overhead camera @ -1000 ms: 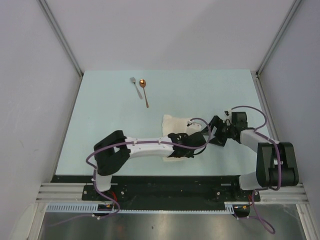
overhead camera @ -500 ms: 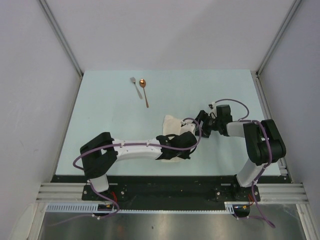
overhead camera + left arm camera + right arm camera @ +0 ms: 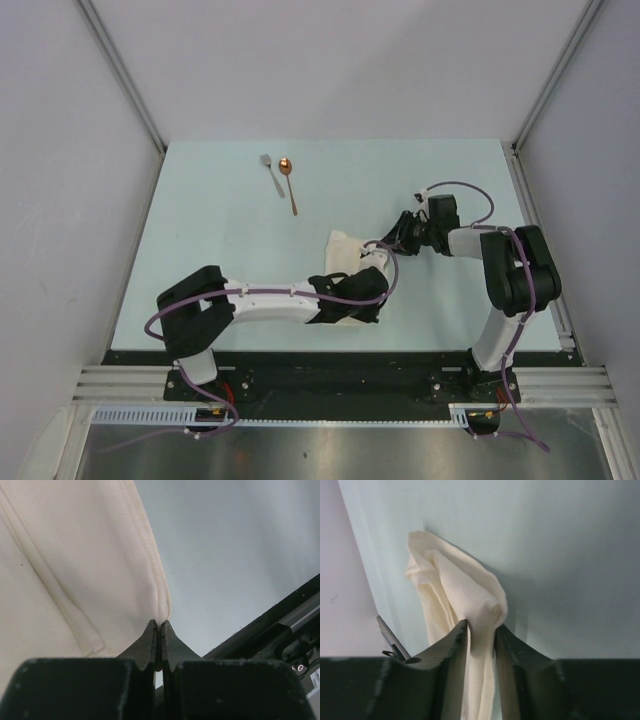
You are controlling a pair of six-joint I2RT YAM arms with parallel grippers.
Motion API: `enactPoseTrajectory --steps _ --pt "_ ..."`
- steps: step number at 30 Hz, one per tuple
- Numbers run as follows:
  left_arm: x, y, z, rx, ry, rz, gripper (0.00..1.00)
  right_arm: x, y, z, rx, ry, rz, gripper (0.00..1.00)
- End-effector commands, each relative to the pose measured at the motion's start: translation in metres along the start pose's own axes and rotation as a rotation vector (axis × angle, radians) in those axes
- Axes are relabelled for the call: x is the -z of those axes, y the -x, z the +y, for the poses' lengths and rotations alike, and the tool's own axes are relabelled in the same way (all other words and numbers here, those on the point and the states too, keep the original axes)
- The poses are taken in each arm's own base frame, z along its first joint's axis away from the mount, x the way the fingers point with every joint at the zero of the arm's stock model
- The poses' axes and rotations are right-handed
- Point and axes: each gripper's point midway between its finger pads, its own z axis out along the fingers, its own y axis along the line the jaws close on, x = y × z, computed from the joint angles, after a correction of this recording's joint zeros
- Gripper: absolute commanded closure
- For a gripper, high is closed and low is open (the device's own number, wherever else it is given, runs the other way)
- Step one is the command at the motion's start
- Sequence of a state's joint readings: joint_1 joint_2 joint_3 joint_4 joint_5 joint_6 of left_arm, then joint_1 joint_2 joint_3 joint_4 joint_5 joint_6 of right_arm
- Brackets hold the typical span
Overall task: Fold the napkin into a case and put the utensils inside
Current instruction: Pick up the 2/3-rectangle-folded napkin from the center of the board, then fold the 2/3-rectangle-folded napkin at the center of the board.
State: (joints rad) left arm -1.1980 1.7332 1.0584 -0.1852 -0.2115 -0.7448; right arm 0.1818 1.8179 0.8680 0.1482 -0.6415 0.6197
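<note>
The cream napkin [image 3: 346,245] lies crumpled at the table's centre-right, partly hidden under my left arm. In the left wrist view my left gripper [image 3: 159,625] is shut, its tips pinching the napkin's [image 3: 75,555] hemmed edge. Seen from above, the left gripper [image 3: 376,281] is over the cloth's near right part. My right gripper [image 3: 481,626] has a bunched fold of napkin [image 3: 455,585] between its jaws, and both fingers press on it. From above, the right gripper [image 3: 399,235] is at the cloth's right edge. The silver fork [image 3: 270,173] and copper-bowled spoon [image 3: 289,181] lie side by side at the far left-centre, away from both grippers.
The pale blue table [image 3: 220,240] is bounded by grey walls on three sides. A black rail [image 3: 330,356] runs along the near edge, and the same rail [image 3: 280,625] shows close to the left gripper. Purple cables loop off both wrists.
My right gripper has moved left onto the napkin's right edge and its jaws have closed from wide open onto the cloth. The left arm has drawn slightly left, still shut.
</note>
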Motion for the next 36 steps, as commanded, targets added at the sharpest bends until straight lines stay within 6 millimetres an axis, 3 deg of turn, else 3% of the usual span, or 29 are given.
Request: enactPoseTrajectory --steps 1,7,10,31,36 --pt "0.013 0.017 -0.025 0.043 -0.113 -0.046 1.0 0.0 0.021 0.007 0.074 -0.021 -0.034 0.73" --pt "0.014 0.019 -0.03 0.062 -0.143 -0.059 1.0 -0.001 0.021 0.013 0.099 -0.052 -0.01 0.91" --pt "0.016 0.018 -0.024 0.082 -0.143 -0.072 1.0 -0.003 0.017 0.016 0.102 -0.089 0.01 0.94" --pt "0.048 -0.014 0.062 0.248 -0.109 -0.166 1.0 -0.044 -0.005 0.08 0.17 -0.247 0.08 0.94" --pt "0.055 -0.021 0.073 0.267 -0.111 -0.176 1.0 -0.055 -0.014 0.098 0.187 -0.257 0.09 0.93"
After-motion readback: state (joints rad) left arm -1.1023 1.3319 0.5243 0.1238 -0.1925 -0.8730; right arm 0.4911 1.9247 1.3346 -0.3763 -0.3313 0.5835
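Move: The left hand already grips the folded napkin at its near right corner; the napkin's middle lies about 9 cm ahead, 3 cm left and 2 cm below. The right hand's part-closed fingers already straddle its far right corner, with the napkin's middle some 9 cm back, 8 cm left and 2 cm below. From the right hand, the spoon lies roughly 14 cm ahead and 24 cm left, the fork 17 cm ahead and 29 cm left, both about 3 cm below. Right fingers pinch shut on the napkin's far right corner, then both hands draw it about 9 cm left, right rising. ##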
